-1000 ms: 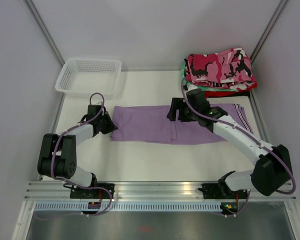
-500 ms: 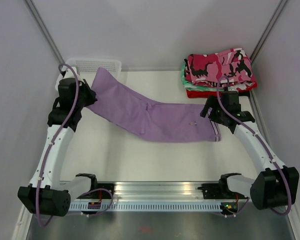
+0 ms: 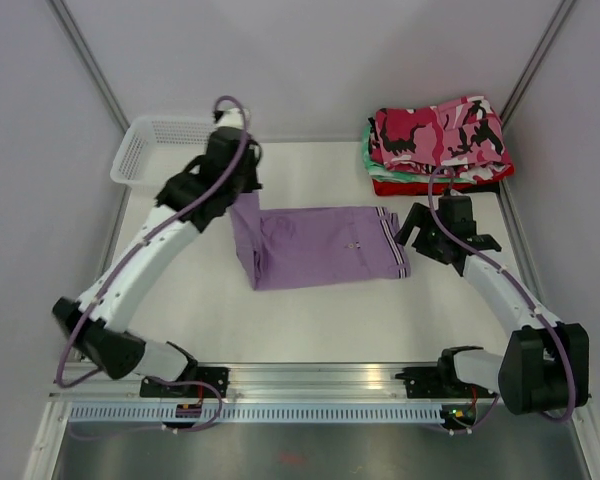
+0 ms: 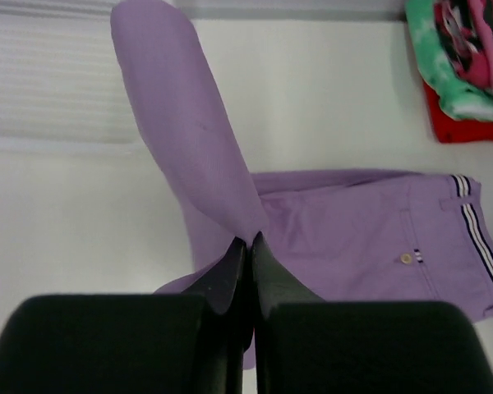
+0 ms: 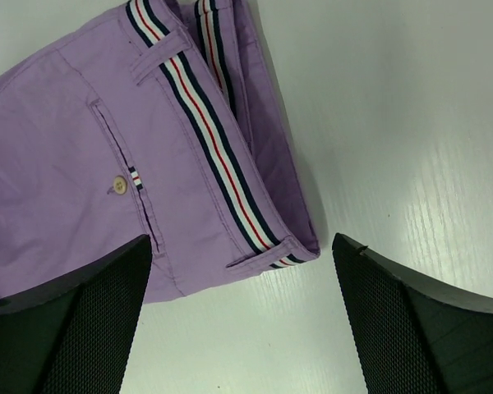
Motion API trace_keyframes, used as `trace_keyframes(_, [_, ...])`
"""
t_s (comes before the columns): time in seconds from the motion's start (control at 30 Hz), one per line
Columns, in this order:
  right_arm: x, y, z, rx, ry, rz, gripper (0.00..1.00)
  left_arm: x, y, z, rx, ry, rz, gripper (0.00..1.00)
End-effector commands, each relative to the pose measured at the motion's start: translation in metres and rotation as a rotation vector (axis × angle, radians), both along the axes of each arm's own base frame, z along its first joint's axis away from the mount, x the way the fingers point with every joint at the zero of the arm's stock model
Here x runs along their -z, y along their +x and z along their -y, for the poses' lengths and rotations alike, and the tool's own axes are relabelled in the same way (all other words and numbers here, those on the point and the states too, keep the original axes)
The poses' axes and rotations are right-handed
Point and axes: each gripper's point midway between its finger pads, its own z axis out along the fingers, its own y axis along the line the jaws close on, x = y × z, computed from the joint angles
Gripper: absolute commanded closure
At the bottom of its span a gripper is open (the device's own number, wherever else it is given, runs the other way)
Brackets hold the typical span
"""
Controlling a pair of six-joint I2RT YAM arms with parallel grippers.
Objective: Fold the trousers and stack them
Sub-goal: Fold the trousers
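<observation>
The lilac trousers (image 3: 320, 247) lie in the middle of the table, striped waistband (image 5: 222, 156) to the right. My left gripper (image 3: 242, 190) is shut on their leg end (image 4: 189, 148), lifted and carried over the left part of the garment. My right gripper (image 3: 427, 243) hovers open just right of the waistband, nothing between its fingers (image 5: 90, 320). The pink, white and black camouflage trousers (image 3: 442, 133) lie folded on top of the pile at the back right.
A white basket (image 3: 150, 150) stands at the back left, partly behind my left arm. Under the camouflage pair lie a green-and-white garment (image 3: 400, 175) and a red one (image 3: 435, 186). Walls close in the table on three sides.
My left gripper has swung the lilac leg from the far left toward the centre, doubling the trousers over. My right gripper has moved to the right and opened a little wider.
</observation>
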Motion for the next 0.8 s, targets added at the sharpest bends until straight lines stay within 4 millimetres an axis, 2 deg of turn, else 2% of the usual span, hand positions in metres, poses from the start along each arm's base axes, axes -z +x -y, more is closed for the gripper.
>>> trace_keyframes(0.0, [0.0, 0.011, 0.013, 0.062, -0.003, 0.052, 0.03, 0.031, 0.011, 0.035, -0.119, 0.069, -0.04, 0.98])
trace_keyframes(0.03, [0.003, 0.01, 0.021, 0.086, -0.011, 0.044, 0.03, 0.029, 0.007, 0.064, -0.079, 0.078, -0.02, 0.98])
trace_keyframes(0.07, [0.008, 0.006, 0.026, 0.104, -0.005, 0.023, 0.03, 0.048, 0.016, 0.079, -0.099, 0.136, -0.034, 0.98])
trace_keyframes(0.1, [0.01, 0.006, 0.044, 0.162, 0.004, 0.013, 0.02, 0.055, 0.015, 0.095, -0.085, 0.145, -0.036, 0.98])
trace_keyframes(0.13, [0.016, 0.001, 0.05, 0.184, 0.013, -0.007, 0.02, 0.053, 0.011, 0.123, -0.054, 0.116, -0.022, 0.98])
trace_keyframes(0.17, [0.019, -0.001, 0.057, 0.204, 0.024, -0.018, 0.02, 0.076, 0.015, 0.143, -0.04, 0.142, -0.046, 0.98])
trace_keyframes(0.2, [0.019, -0.003, 0.073, 0.259, 0.03, -0.018, 0.02, 0.074, 0.012, 0.167, -0.025, 0.092, -0.035, 0.98])
trace_keyframes(0.23, [0.017, -0.003, 0.08, 0.281, 0.036, -0.01, 0.02, 0.083, 0.012, 0.181, -0.015, 0.078, -0.045, 0.98])
trace_keyframes(0.27, [0.013, -0.002, 0.083, 0.289, 0.048, 0.009, 0.02, 0.108, 0.013, 0.202, 0.027, 0.078, -0.084, 0.98])
trace_keyframes(0.33, [0.003, 0.001, 0.091, 0.306, 0.058, 0.044, 0.02, 0.112, 0.014, 0.24, 0.09, 0.009, -0.075, 0.98])
trace_keyframes(0.37, [-0.002, 0.004, 0.089, 0.292, 0.067, 0.06, 0.02, 0.133, 0.011, 0.263, 0.159, -0.001, -0.115, 0.98])
trace_keyframes(0.4, [-0.006, 0.007, 0.088, 0.286, 0.073, 0.071, 0.02, 0.128, 0.008, 0.283, 0.203, -0.032, -0.102, 0.98])
trace_keyframes(0.5, [-0.01, 0.01, 0.083, 0.265, 0.093, 0.096, 0.02, 0.147, 0.003, 0.32, 0.268, -0.031, -0.125, 0.98])
trace_keyframes(0.6, [-0.012, 0.012, 0.074, 0.216, 0.125, 0.122, 0.02, 0.169, -0.008, 0.345, 0.291, -0.063, -0.172, 0.98])
trace_keyframes(0.73, [-0.007, 0.007, 0.071, 0.186, 0.114, 0.124, 0.02, 0.186, -0.018, 0.368, 0.332, -0.147, -0.238, 0.97])
trace_keyframes(0.77, [-0.002, 0.003, 0.072, 0.186, 0.107, 0.113, 0.02, 0.188, -0.02, 0.368, 0.324, -0.153, -0.25, 0.9])
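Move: The trousers' striped waistband lies about 34 cm to the right of the left hand, nearly level with it front to back and some 32 cm below. The empty basket is roughly 18 cm to that hand's left and 20 cm ahead; the stack of clothes is about 45 cm right and 20 cm ahead. From the open right hand the waistband is around 5 cm left, 3 cm ahead and 10 cm below. Sweeping right and down in one slanting arc, the left hand carries the pinched end of the trousers some 33 cm across and 21 cm lower, towards the waistband, tipping its fingers farther down and turning clockwise; the fingers keep their hold. The right hand, empty and wide open, draws about 9 cm right out of the way, turning clockwise, then eases slightly back left and up. ##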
